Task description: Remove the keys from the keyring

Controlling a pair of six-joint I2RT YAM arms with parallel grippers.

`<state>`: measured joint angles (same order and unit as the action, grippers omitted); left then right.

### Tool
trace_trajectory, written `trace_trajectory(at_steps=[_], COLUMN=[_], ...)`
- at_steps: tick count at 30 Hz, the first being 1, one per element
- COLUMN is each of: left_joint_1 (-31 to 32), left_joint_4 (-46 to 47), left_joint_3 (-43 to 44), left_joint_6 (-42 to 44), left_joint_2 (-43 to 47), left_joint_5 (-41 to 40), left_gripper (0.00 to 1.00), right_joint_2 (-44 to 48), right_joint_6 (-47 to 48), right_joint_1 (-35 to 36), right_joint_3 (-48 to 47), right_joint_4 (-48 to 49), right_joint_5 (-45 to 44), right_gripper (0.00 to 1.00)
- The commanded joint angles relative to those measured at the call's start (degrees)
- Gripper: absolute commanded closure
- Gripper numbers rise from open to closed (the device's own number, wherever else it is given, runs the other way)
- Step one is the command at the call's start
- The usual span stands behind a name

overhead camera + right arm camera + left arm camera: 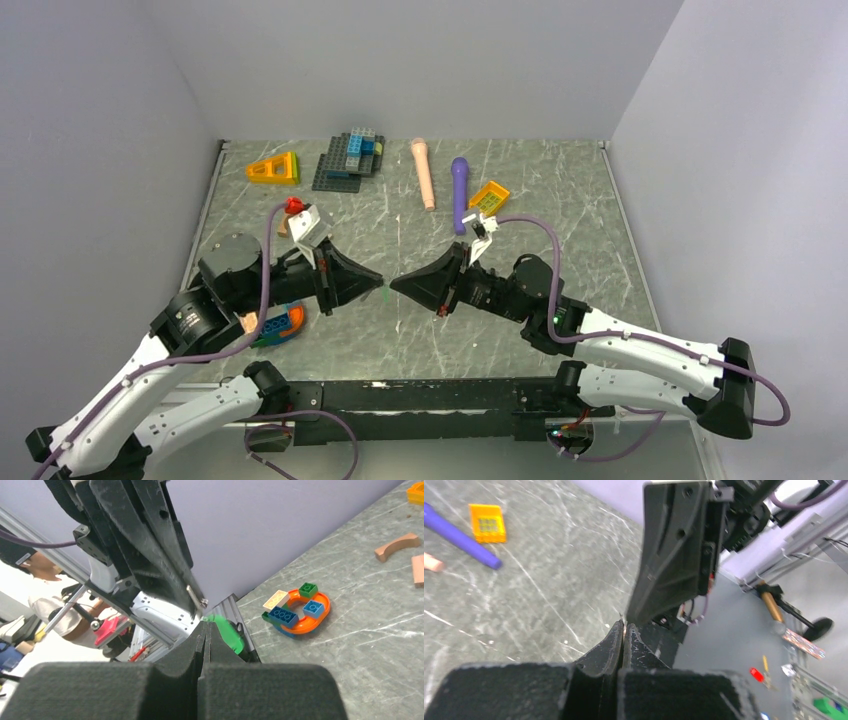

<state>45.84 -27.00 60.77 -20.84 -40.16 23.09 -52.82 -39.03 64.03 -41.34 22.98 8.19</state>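
Observation:
Both grippers meet tip to tip above the middle of the table. My left gripper (381,284) (624,626) is shut, with a thin sliver of metal, the keyring (196,595), pinched at its fingertips. My right gripper (394,284) (205,624) is shut too. A green-headed key (226,633) (386,292) sits right at its tip and appears to be gripped by its edge, with most of the key hidden behind the finger. In the left wrist view the right gripper's fingers (674,555) come down onto my left tips. No other key shows.
An orange ring with blue and green bricks (275,325) (297,611) lies by the left arm. At the back are a yellow wedge (273,168), a grey brick plate (348,160), a peach stick (424,172), a purple stick (459,193) and an orange tile (489,196). Grey walls enclose the table.

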Motion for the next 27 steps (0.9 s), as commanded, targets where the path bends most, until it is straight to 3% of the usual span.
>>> trace_trajectory(at_steps=[1,11,15,22,27], left_joint_1=[-0.71,-1.02,-1.01,-1.08,-1.11], left_joint_4=[6.16,6.44,3.85,-4.72,-8.36], left_joint_3=[2.14,1.98,4.0,9.95,12.28], left_joint_6=[-0.55,-0.82,0.85,7.47,9.74], left_joint_2=[1.16,1.07,0.24,-1.79,-2.39], left_joint_5=[-6.76,-5.9,-3.3,6.78,13.8], left_gripper=[1.0,1.0,1.0,1.0,1.0], right_joint_2=[0.0,-0.16,1.28,5.21,6.56], right_joint_6=[-1.47,-1.06,2.42,12.91,18.02], right_joint_1=[1.51,2.04,2.07,2.06,2.06], right_joint_3=[0.72,0.44,-1.93,-8.94,-13.0], right_joint_4=[1.36,1.16,-4.92,-19.76,-25.27], right_joint_5=[2.45,2.66,2.37,2.53,3.39], right_gripper=[1.0,1.0,1.0,0.62,0.49])
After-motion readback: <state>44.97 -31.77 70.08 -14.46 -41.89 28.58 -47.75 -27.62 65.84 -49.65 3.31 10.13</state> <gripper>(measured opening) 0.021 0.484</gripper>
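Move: The keyring sits in the narrow gap where the two sets of fingertips nearly meet: about 2 cm to the left hand's right, level ahead, 1 cm lower. From the right hand the same keyring is about 2 cm to its left, level ahead and at roughly its height. The silver key juts from the left fingertips, 1 cm to the left hand's right, and the green tag hangs 4 cm below that hand, 2 cm to its right. Forward and up some 2.5 cm goes the left hand, still gripping the keyring, while the shut right hand draws back and down from it; after a short halt the right fingers open about halfway, letting go of the ring, dip, then pull away to the right and up as their tips tilt down. The left hand meanwhile swings back about 3.5 cm and rises further, turning slightly clockwise, its fingers kept shut. ##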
